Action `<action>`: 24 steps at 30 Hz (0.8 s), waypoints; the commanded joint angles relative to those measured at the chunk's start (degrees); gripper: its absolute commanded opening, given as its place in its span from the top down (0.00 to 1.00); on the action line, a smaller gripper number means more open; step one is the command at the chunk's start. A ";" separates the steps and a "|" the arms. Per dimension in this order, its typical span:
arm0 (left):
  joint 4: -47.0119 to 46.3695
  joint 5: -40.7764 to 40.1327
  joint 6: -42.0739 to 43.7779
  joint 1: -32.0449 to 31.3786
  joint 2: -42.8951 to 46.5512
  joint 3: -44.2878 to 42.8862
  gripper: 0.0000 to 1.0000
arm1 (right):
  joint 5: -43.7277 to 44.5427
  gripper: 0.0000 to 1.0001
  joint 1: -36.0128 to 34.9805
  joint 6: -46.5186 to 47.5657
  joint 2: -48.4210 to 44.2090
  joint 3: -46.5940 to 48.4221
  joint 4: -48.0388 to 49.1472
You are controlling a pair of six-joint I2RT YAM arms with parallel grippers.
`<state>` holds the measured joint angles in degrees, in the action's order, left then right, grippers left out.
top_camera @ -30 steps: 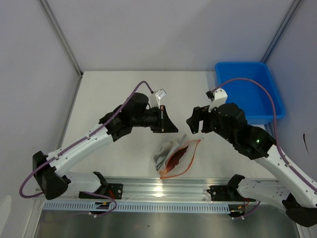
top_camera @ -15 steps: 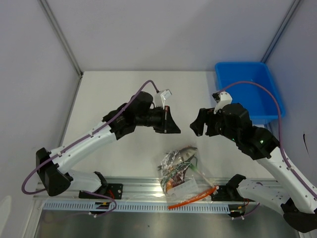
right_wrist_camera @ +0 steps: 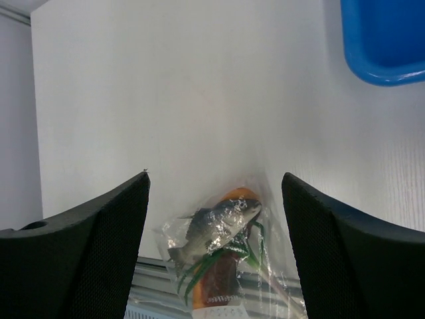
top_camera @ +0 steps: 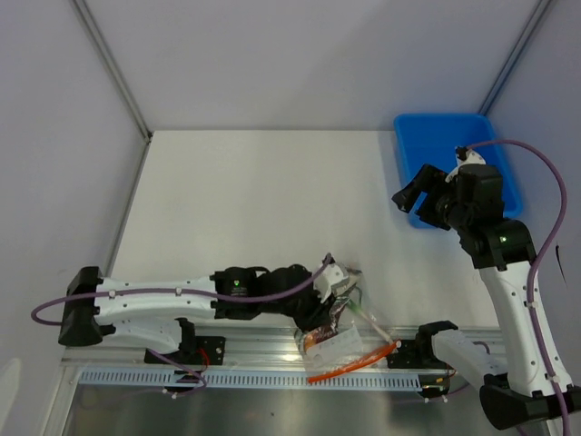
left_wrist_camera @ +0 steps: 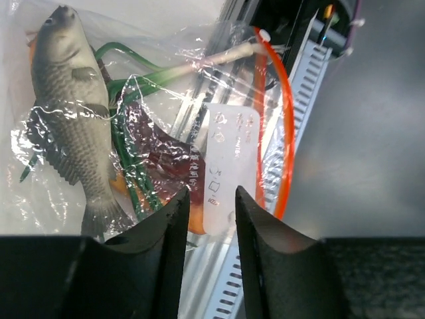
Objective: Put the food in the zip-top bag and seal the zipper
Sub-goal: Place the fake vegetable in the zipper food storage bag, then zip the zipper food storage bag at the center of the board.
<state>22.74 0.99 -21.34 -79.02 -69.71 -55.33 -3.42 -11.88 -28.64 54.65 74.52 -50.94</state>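
Note:
The zip-top bag (top_camera: 338, 332) lies at the table's near edge, partly over the metal rail, its orange-red zipper (top_camera: 350, 366) curving off the front. Inside it, the food shows through the plastic: a grey fish (left_wrist_camera: 70, 100), green leaf strips (left_wrist_camera: 126, 156) and an orange bun with a dark red stripe (left_wrist_camera: 166, 163). My left gripper (top_camera: 334, 289) is above the bag; in the left wrist view its jaws (left_wrist_camera: 211, 199) stand slightly apart, with the bag's white label (left_wrist_camera: 232, 156) seen through the gap. My right gripper (top_camera: 410, 198) hangs wide open and empty, well above and to the right of the bag (right_wrist_camera: 265, 279).
A blue plastic tray (top_camera: 440, 117) sits at the back right, just behind the right gripper. An aluminium rail (top_camera: 254, 343) and a slotted cable duct (top_camera: 136, 377) run along the near edge under the bag. Grey walls close in the table.
The bag went from just inside the table's near edge to partly over the rail. The left arm swung down towards it and its jaws parted. The right arm pulled back towards the blue tray.

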 commanded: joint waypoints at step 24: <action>-5.96 -24.01 14.66 -23.81 -21.16 -8.21 0.33 | -14.51 0.18 7.22 2.28 -2.88 -5.61 3.21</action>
<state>17.26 -19.88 -7.42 -101.43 -89.34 -59.92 -16.03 -4.99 -26.50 53.69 69.01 -49.50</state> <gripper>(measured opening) 0.655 0.817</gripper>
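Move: The bag's orange zipper, by its middle, lies about 8 cm back of the left hand, 7 cm to its right and 12 cm below. The white label is about 4 cm back and 3 cm right, the fish 12 cm ahead and 4 cm right, the green onion 4 cm ahead and 10 cm right, all about as low. From the right hand the zipper is some 29 cm back, 10 cm left and 25 cm down. Fingers spreading, the left hand sinks back about 7 cm and somewhat right towards the zipper, turning some 30 degrees. ##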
